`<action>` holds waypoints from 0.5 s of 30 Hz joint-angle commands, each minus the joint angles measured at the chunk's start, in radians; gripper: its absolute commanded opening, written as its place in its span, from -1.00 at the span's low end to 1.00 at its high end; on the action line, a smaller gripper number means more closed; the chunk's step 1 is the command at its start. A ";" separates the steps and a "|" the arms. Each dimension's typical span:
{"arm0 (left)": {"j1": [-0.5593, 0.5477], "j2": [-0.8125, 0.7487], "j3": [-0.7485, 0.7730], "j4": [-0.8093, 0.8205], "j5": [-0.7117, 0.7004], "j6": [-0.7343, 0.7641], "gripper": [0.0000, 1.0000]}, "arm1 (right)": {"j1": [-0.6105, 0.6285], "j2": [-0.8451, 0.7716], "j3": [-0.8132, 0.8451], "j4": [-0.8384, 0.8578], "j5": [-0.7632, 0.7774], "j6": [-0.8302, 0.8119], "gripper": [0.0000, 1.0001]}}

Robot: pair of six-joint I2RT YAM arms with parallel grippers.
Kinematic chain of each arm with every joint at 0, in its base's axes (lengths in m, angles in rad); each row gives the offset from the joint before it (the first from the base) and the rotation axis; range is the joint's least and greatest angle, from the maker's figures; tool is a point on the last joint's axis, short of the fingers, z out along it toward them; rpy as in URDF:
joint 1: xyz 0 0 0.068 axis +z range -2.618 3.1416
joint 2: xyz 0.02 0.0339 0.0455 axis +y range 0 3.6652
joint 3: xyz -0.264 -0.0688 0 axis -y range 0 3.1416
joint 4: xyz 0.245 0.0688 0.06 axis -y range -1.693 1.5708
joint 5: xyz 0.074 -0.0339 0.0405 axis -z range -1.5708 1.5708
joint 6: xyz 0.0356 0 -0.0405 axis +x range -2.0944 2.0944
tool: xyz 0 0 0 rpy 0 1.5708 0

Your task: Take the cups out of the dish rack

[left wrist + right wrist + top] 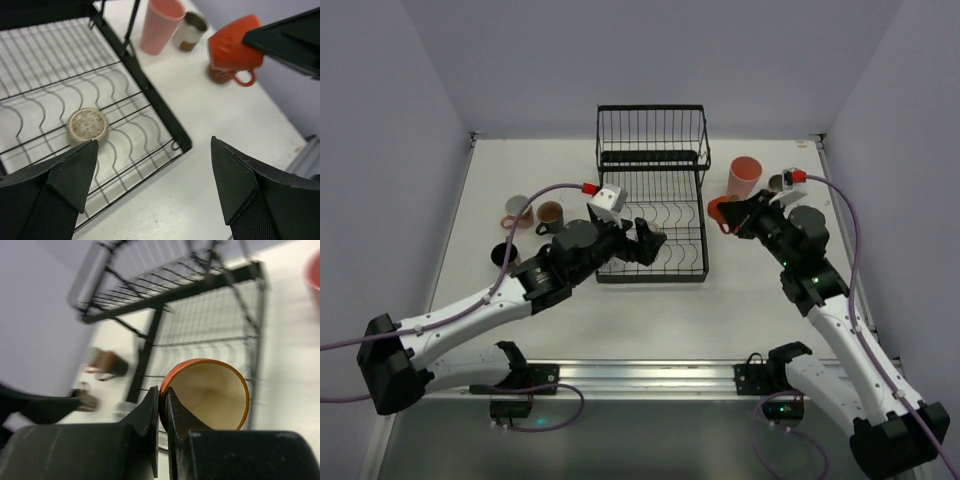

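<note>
The black wire dish rack [651,150] stands at the table's middle. My left gripper [655,243] hovers open over the middle of its lower tray [150,95]. Nothing is between its fingers [75,172]. A beige speckled cup [87,124] sits upside down on the tray wires just beyond them. My right gripper [162,400] is shut on the rim of an orange-red mug [210,395], held tilted above the table right of the rack [200,315]. The same mug [722,211] shows beside a pink tumbler [744,178].
A small brown-and-white cup [191,31] stands by the pink tumbler [160,25] at the back right. Left of the rack stand a beige-grey mug [517,211], a brown cup [550,214] and a black cup [505,255]. Walls close in the table at left, right and back.
</note>
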 commanded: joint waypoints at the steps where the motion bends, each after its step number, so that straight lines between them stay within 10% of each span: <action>1: 0.000 0.121 0.085 -0.181 -0.145 0.069 1.00 | -0.023 0.136 0.119 -0.259 0.172 -0.263 -1.00; 15: 0.012 0.445 0.228 -0.172 -0.297 0.167 1.00 | -0.101 0.692 0.358 -0.248 0.270 -0.354 -1.00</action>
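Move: The speckled cup, last but one in the rack, lies about 11 cm ahead of the open left hand, 1 cm to its right and 22 cm below; the clear glass is some 5 cm ahead, 11 cm left and as low. The right hand holds the orange cup; its clear table spot beside the rack is about 11 cm ahead, 8 cm right, 25 cm down. Beyond that stand the pink tumbler, 21 cm ahead and 12 right, and the brown-white cup, 20 ahead and 25 right. Still pinching the orange cup by its wall, the right hand drops fast, some 18 cm, while going forward and to the right, off the rack's side towards the bare table short of the pink tumbler, its fingers tipping down roughly 40 degrees. Meanwhile the wide-open left hand sinks about 12 cm and reaches forward over the rack towards the speckled cup, also tipping down. ##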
